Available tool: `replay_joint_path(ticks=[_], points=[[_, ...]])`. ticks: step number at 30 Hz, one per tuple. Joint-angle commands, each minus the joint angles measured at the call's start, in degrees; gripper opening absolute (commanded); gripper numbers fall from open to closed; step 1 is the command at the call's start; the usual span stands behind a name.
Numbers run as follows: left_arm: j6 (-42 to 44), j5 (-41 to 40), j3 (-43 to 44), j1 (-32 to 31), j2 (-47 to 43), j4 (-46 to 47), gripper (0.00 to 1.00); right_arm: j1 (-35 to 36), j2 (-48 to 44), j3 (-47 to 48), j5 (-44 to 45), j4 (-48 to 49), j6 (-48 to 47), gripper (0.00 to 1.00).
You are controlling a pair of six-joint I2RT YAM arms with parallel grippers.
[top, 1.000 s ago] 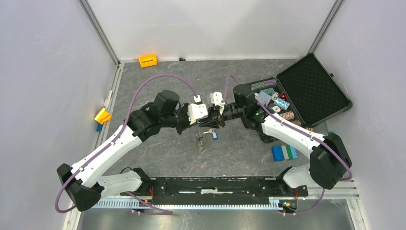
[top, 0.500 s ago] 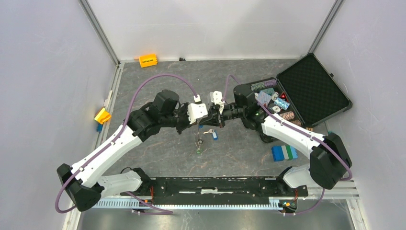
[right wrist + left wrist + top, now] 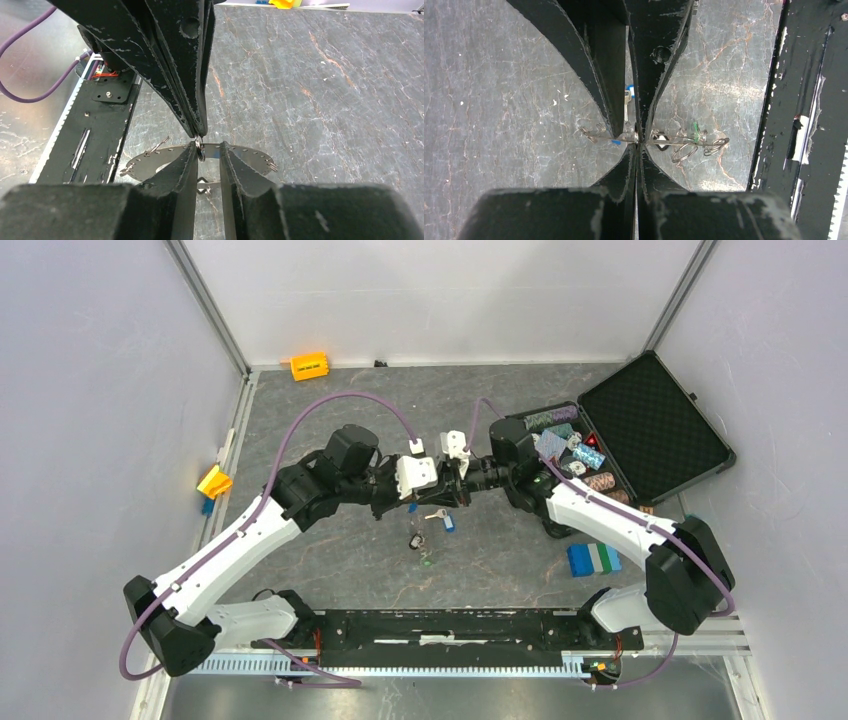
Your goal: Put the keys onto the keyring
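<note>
The keyring point(image 3: 417, 538), a thin grey metal ring with small split rings on its rim, hangs over the table's middle. My left gripper point(image 3: 431, 490) is shut on one of its split rings. In the left wrist view the keyring point(image 3: 679, 142) shows edge-on at my left gripper point(image 3: 638, 142), with a green tag point(image 3: 695, 127) on it. My right gripper point(image 3: 207, 150) faces the left gripper tip to tip, open, its fingers point(image 3: 190, 157) either side of the pinched split ring point(image 3: 200, 150) in front of the keyring point(image 3: 250, 152). One of the keys point(image 3: 438, 514), blue-tagged, lies on the table below.
An open black case point(image 3: 655, 430) holding striped chips point(image 3: 575, 452) stands at the right. A blue, green and white block point(image 3: 594, 558) lies near the right arm. An orange piece point(image 3: 309, 366) and a yellow piece point(image 3: 214, 481) lie at the left. A black rail point(image 3: 440, 625) runs along the near edge.
The grippers stay tip to tip. My left arm has shifted slightly right, and the hanging keyring has swung a little to the right under it.
</note>
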Motion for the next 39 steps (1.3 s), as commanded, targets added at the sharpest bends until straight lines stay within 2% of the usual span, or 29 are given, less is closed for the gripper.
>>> replay_joint_path(ticks=[1, 11, 26, 29, 33, 37, 39], points=[[1.01, 3.02, 0.77, -0.35, -1.38, 3.19, 0.02, -1.25, -1.94, 1.11, -0.09, 1.07, -0.75, 0.28], [0.3, 2.0, 0.49, -0.35, -0.82, 3.4, 0.02, -1.47, -3.33, 0.84, -3.96, 2.21, 0.12, 0.26], [-0.4, 1.82, 1.02, -0.35, -0.9, 4.06, 0.02, -1.45, -1.97, -1.26, -2.98, 4.56, 1.66, 0.18], [-0.37, 1.99, 0.95, -0.35, -0.89, 4.06, 0.02, -1.46, -1.38, -1.11, -3.15, 5.09, 2.29, 0.14], [-0.32, 2.21, 0.5, -0.35, -0.94, 4.23, 0.02, -1.44, -1.29, -0.78, -2.99, 5.53, 2.67, 0.0], [-0.16, 2.43, -0.03, -0.34, -1.64, 4.67, 0.02, -1.52, -1.55, -1.04, -3.06, 5.73, 2.33, 0.0], [0.11, 2.35, -0.04, -0.19, -2.22, 4.67, 0.1, -1.69, -1.71, -1.13, -3.48, 6.23, 2.6, 0.0]])
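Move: The small metal ring pinched in the left fingertips stands about 1 cm above the right hand's point and 1 cm back, level with it sideways, near the half-open pads. The perforated keyring disc hangs some 3 cm below the right hand and 1 cm back, centred sideways. On the table, roughly 18 cm down, lies the loose blue-tagged key, about 1 cm ahead and 2 cm right. From the left hand, the small ring is right at its point. The right hand rises about 1 cm, then pinches the small ring which the left fingers keep holding. ##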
